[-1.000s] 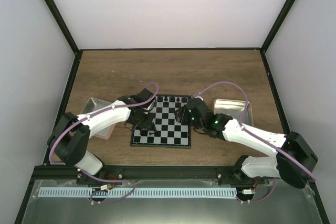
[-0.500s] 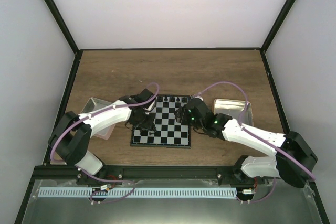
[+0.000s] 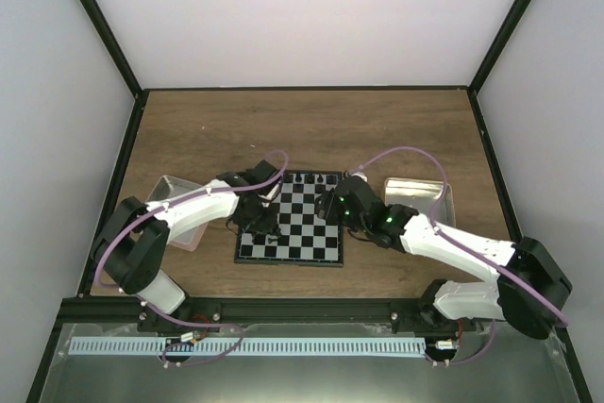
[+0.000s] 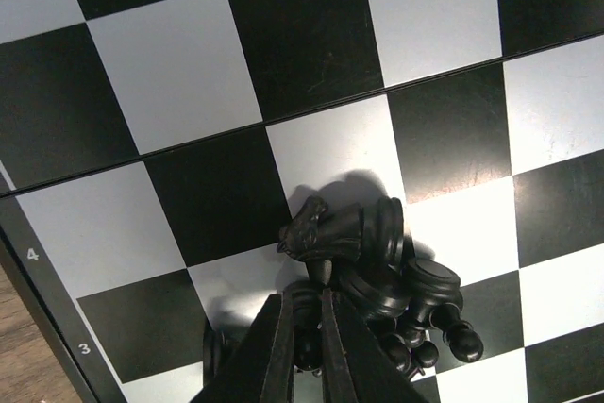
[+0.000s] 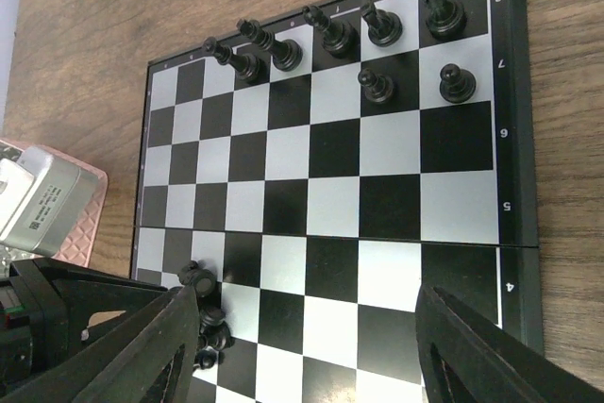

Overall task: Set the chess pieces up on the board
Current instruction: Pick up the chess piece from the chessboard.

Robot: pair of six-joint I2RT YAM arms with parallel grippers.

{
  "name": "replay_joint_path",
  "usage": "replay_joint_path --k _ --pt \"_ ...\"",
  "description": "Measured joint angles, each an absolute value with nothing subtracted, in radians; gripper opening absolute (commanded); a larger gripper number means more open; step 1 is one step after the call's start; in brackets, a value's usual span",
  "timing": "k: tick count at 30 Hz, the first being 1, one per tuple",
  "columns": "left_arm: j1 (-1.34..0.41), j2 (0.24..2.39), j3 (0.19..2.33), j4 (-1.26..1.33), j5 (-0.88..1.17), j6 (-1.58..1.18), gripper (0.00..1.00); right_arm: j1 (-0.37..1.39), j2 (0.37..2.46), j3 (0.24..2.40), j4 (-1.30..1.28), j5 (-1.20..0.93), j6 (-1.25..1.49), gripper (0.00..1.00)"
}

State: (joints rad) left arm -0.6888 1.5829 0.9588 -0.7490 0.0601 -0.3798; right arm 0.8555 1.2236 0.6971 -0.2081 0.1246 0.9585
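The board [image 3: 300,224] lies between my arms. Several black chess pieces [image 5: 335,35] stand along its far rows. A heap of black pieces [image 4: 415,299] lies near the board's left edge, with a knight [image 4: 330,230] on its side on top. My left gripper [image 4: 304,301] is down in this heap, its jaws shut on a black piece [image 4: 309,342]. The heap also shows in the right wrist view [image 5: 203,313]. My right gripper [image 5: 302,365] is partly open and empty above the board's right half. No cream-white piece shows.
A pink tray [image 3: 172,192] sits left of the board under my left arm. A tan tray [image 3: 415,193] sits to its right. Brown table stretches behind the board. Black frame posts and white walls close in the sides.
The left arm has shifted very slightly, with its gripper still in the heap. The right arm has not moved.
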Motion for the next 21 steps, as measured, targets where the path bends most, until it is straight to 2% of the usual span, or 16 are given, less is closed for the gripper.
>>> replay_joint_path --k 21 --pt "-0.689 1.51 1.131 -0.81 -0.005 -0.357 0.05 0.855 1.097 0.67 -0.214 0.217 0.989 0.66"
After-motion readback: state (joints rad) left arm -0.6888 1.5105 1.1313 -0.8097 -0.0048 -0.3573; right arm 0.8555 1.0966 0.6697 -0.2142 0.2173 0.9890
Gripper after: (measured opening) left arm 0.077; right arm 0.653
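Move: My left fingers are already shut on a black chess piece in the pile. The nearest standing back-row piece, at the left end of that row, is about 14 cm ahead and 3 cm to the right, roughly level in height. The loose knight lies some 2 cm ahead and 1 cm right, another loose piece about 3 cm left and level with my hand. From my right hand, the gripped piece is about 12 cm left, 4 cm back and 8 cm lower. Keeping the pinch on the black piece, I lift my left hand about 7 cm straight out of the pile while carrying it some 4 cm forward towards the far rows, easing a little right near the end, my fingertips tilting forward about 10 degrees. My empty right hand, still open, rises about 3 cm and backs off 2 cm to the right. ##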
